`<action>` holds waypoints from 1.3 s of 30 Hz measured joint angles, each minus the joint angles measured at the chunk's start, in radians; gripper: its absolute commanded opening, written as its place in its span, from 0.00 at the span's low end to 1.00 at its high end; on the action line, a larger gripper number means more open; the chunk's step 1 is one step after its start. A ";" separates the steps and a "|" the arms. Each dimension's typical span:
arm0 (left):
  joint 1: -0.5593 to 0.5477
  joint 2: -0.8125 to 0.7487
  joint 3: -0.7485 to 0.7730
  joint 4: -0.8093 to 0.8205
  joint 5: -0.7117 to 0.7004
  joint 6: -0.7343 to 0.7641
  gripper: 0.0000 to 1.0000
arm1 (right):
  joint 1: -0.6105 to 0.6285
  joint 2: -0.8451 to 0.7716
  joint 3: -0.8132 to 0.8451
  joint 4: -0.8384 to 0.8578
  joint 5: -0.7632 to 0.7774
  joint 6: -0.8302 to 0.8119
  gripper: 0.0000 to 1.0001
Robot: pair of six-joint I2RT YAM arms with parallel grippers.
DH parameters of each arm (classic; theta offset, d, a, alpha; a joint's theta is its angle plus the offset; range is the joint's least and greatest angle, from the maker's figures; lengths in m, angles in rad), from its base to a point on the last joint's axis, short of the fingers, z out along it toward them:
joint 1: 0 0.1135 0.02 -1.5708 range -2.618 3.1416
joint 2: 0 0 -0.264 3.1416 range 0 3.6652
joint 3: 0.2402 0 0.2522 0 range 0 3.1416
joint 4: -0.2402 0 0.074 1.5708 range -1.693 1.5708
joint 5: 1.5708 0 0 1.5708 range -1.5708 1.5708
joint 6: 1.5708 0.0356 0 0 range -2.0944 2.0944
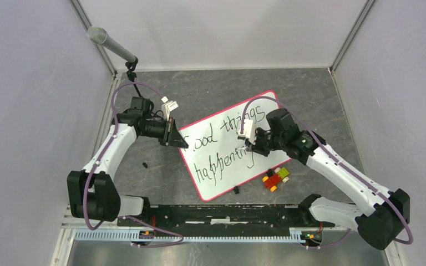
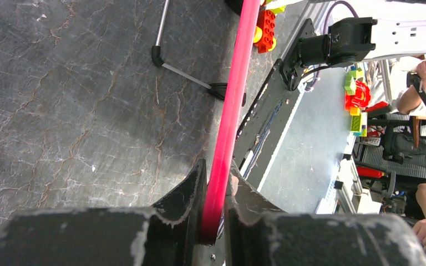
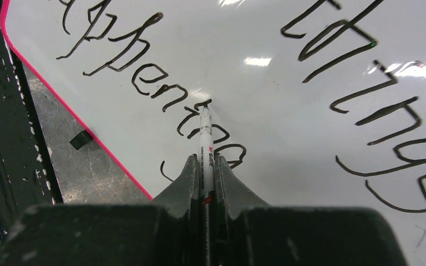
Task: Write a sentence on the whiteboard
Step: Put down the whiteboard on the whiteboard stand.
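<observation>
The whiteboard (image 1: 230,133) lies tilted on the dark table, with the sentence (image 1: 222,158) "Good things happening" in black cursive on two lines. My left gripper (image 1: 180,141) is shut on the board's left red-pink rim (image 2: 230,105), seen edge-on in the left wrist view between the fingers (image 2: 197,185). My right gripper (image 1: 253,145) is shut on a white marker (image 3: 205,144). The marker tip touches the board above the "i" of the lower word (image 3: 161,91). The upper word "things" (image 3: 366,100) shows to the right.
A small pile of red, yellow and green bricks (image 1: 275,178) lies by the board's right lower edge. A small black cap (image 1: 145,164) lies left of the board, another black piece (image 1: 236,190) at its lower edge. A microphone on a stand (image 1: 111,47) is at the back left.
</observation>
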 measured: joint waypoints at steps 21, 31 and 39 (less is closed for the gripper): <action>-0.014 -0.062 0.058 -0.001 -0.155 0.009 0.61 | -0.025 -0.134 0.064 -0.050 0.050 0.042 0.00; -0.014 -0.078 0.040 0.000 -0.160 0.023 0.60 | -0.039 -0.234 -0.154 -0.109 0.235 0.035 0.00; -0.014 -0.080 0.029 0.000 -0.160 0.029 0.60 | -0.039 -0.232 -0.194 -0.092 0.292 0.035 0.00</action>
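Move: The left hand's fingertips are shut on the whiteboard's upper-left corner; the stand's near clip lies some 20 cm to its right, 15 cm back and 14 cm lower. The right hand holds the marker over "happening"; the blank spot past the last g is about 6 cm right, 2 cm back and 7 cm below. The g's tail is 5 cm back, straight in line and 6 cm down; the toy car 10 cm right, 10 cm back, 14 cm down. The left fingers open wide and let go of the whiteboard corner, staying around it as that hand dips, then eases a centimetre or so forward and to the left. The right hand keeps the marker pinched, lifts its tip off the i of "happening" by about 8 cm, then swings right and down past the g, turning some 15 degrees clockwise, to bring the tip close to the blank board. ##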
